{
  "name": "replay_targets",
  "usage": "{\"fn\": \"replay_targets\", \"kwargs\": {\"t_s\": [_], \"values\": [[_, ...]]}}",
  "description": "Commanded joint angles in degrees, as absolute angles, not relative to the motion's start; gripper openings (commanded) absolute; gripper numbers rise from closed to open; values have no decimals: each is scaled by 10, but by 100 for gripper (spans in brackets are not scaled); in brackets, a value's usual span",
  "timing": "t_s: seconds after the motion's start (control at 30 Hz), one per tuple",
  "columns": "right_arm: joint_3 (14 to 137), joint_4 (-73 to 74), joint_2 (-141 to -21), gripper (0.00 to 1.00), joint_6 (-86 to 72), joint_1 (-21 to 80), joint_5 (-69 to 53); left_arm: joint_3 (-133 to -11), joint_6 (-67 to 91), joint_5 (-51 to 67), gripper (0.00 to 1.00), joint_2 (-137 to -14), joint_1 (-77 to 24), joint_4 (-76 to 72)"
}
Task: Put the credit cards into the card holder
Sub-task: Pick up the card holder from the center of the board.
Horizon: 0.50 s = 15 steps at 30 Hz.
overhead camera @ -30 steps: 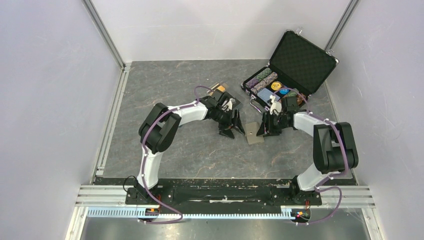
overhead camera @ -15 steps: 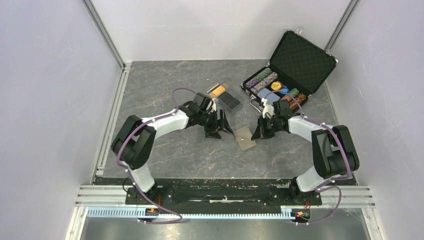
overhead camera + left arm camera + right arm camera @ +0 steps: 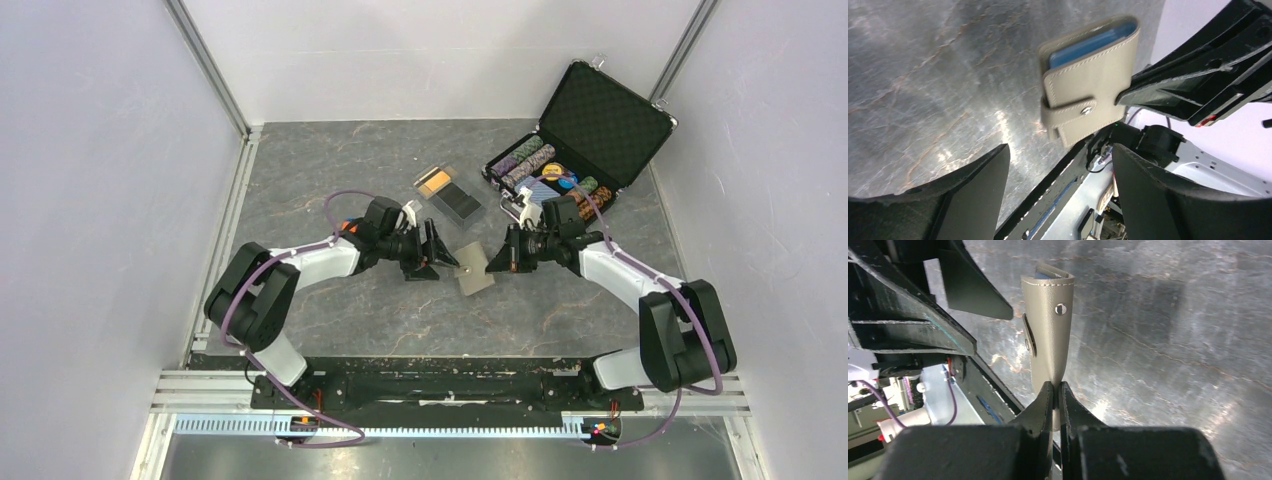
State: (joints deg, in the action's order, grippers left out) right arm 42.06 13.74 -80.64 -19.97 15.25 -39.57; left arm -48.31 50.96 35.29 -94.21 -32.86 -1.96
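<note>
The grey-taupe card holder (image 3: 473,270) hangs above the table centre, snapped closed. A strip of blue shows at its open edge (image 3: 1091,42). My right gripper (image 3: 494,262) is shut on one edge of it, and in the right wrist view the fingertips (image 3: 1054,388) pinch the leather (image 3: 1048,335). My left gripper (image 3: 441,258) stands open just left of the card holder (image 3: 1093,95), its fingers (image 3: 978,175) apart and touching nothing. The credit cards lie in a clear tray behind: an orange-tan one (image 3: 437,181) and black ones (image 3: 461,204).
An open black poker-chip briefcase (image 3: 600,120) with chips and a blue deck (image 3: 545,175) stands at the back right, close behind my right arm. The clear tray (image 3: 449,192) lies just behind my left gripper. Walls and rails bound the table left, right and back.
My right gripper shut on the card holder and carried it left, off the table. My left arm drew back to the left and opened a little wider.
</note>
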Motion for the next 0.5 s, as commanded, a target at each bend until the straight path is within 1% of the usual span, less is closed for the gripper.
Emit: {"fn": "replay_targets", "kwargs": {"t_s": [0.0, 0.07, 0.13, 0.23, 0.33, 0.47], "values": [[410, 70, -772, 0, -271, 167, -437, -480, 545, 393, 81, -933, -326, -100], [393, 37, -762, 0, -299, 173, -448, -472, 560, 404, 81, -939, -326, -138], [379, 9, -755, 0, -328, 179, -456, -470, 570, 417, 79, -949, -327, -159], [357, -36, -740, 0, -367, 186, -460, -466, 577, 428, 73, -958, -326, -175], [346, -53, -736, 0, -382, 191, -462, -459, 585, 433, 56, -954, -324, -199], [344, -54, -738, 0, -382, 198, -462, -449, 595, 435, 30, -947, -322, -216]]}}
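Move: The card holder is already pinched in the right gripper, its middle about 3 cm to that hand's left, 1 cm ahead and 2 cm below. From the left hand, the holder's middle lies roughly 6 cm to the right, level fore and aft, 2 cm below. The card tray stands some 17 cm straight ahead of the left hand; the open chip case is about 26 cm to its right and 21 cm ahead, both around 8 cm lower. Keep the right fingers shut on the card holder and carry it about 3 cm left towards the left gripper, lifting it nearly as much and easing back a little, fingertips tipping up some 10 degrees. Raise the left gripper about 2 cm and bring it slightly right to the holder's strap edge, then settle a touch and half-close its fingers around that edge. ##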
